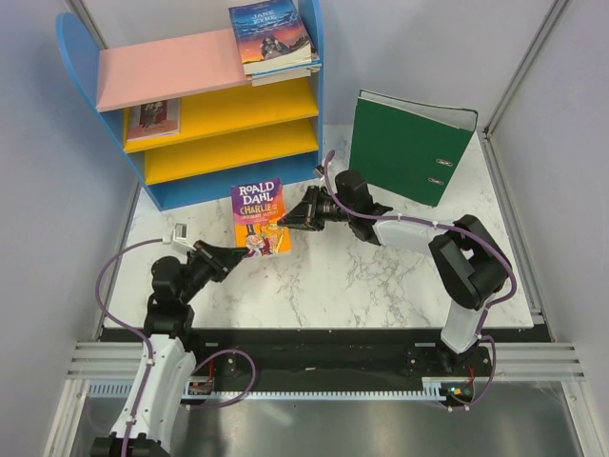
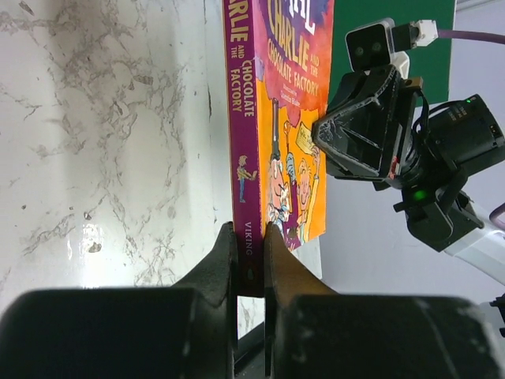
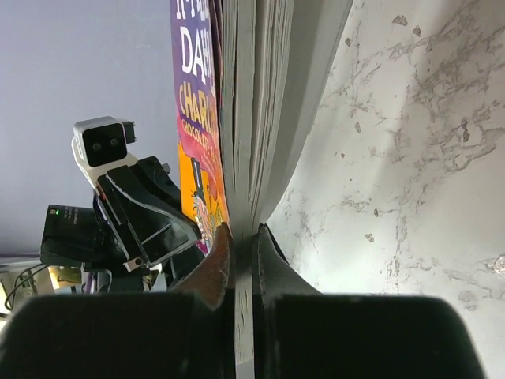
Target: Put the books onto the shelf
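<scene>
The purple and yellow Roald Dahl "Charlie" book [image 1: 259,217] stands upright over the marble table, cover facing the camera, in front of the shelf [image 1: 167,69]. My left gripper [image 1: 236,257] is shut on the bottom of its purple spine [image 2: 241,134], both pads pressed against it. My right gripper [image 1: 288,221] is shut on the page edge [image 3: 252,118] at the opposite side. A stack of books topped by the dark blue "Jane Eyre" [image 1: 271,36] lies on the right end of the pink top board. Another book [image 1: 152,116] lies at the left of the upper yellow board.
A big green lever-arch binder [image 1: 409,143] stands upright at the back right, just behind the right arm. The shelf's blue sides [image 1: 71,43] rise at the back left. Metal frame posts edge the table on both sides.
</scene>
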`<action>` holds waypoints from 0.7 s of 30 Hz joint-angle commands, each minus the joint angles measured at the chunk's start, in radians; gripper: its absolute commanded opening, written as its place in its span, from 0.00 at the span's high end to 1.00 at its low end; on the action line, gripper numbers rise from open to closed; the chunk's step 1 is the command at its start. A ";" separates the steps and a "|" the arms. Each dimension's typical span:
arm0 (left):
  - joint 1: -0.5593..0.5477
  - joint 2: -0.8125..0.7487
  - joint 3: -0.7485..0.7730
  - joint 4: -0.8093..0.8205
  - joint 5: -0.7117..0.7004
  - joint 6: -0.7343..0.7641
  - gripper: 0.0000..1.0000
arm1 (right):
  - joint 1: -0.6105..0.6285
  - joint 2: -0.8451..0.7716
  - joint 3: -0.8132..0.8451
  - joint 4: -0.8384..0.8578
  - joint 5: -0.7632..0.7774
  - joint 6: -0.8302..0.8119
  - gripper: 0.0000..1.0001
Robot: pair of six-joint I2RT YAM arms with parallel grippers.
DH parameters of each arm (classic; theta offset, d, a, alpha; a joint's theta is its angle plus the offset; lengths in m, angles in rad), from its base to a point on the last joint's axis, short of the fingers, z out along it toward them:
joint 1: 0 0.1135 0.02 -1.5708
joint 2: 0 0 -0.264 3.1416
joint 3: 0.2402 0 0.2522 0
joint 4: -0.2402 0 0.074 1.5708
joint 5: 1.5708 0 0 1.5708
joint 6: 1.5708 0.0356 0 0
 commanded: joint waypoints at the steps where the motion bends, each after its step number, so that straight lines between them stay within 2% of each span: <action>1: -0.005 -0.007 0.070 -0.016 0.034 0.004 0.98 | -0.015 -0.011 0.034 0.084 0.011 0.010 0.81; 3: -0.005 -0.001 0.116 -0.032 0.036 0.006 0.98 | -0.019 -0.028 0.018 0.063 0.024 -0.007 0.63; 4: -0.005 0.001 0.139 -0.043 0.036 0.010 0.98 | -0.021 -0.034 -0.001 0.047 0.032 -0.022 0.48; 6: -0.005 0.019 0.218 -0.090 0.031 0.018 0.98 | -0.024 -0.072 -0.021 -0.041 0.083 -0.091 0.36; 7: -0.005 0.031 0.250 -0.103 0.031 0.032 0.98 | -0.024 -0.088 -0.038 -0.086 0.107 -0.116 0.27; 9: -0.005 0.054 0.347 -0.129 0.037 0.046 0.98 | -0.027 -0.141 -0.059 -0.175 0.172 -0.168 0.21; 10: -0.006 0.088 0.382 -0.158 0.042 0.058 0.98 | -0.027 -0.164 -0.096 -0.194 0.198 -0.203 0.15; 13: -0.005 0.148 0.520 -0.196 0.068 0.076 0.98 | -0.029 -0.262 -0.186 -0.240 0.279 -0.260 0.09; 17: -0.005 0.229 0.726 -0.203 0.108 0.081 0.98 | -0.027 -0.385 -0.337 -0.240 0.353 -0.294 0.06; 21: -0.005 0.332 0.905 -0.194 0.146 0.086 0.98 | -0.021 -0.417 -0.505 -0.121 0.350 -0.265 0.05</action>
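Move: The left hand grips the Charlie book by its near-left corner. The book's middle is about 8 cm ahead and 4 cm right of it, and level with the right hand about 5 cm left and 1 cm ahead of that hand. The stack topped by Jane Eyre stands on the top shelf, some 27 cm ahead, 7 cm right and 20 cm above the left hand. The bare pink shelf top is equally far ahead, about 11 cm left and 16 cm up. Almost straight up goes the left arm, about 21 cm, slowly at first and then fast, its fingers still pinching the Charlie book's corner and tipping up some 15 degrees as it rises to the top shelf's height. The right hand opens wide, lets go of the book's right edge, then backs off some 10 cm to the right, also sinking and drawing back a little as its fingers dip. ##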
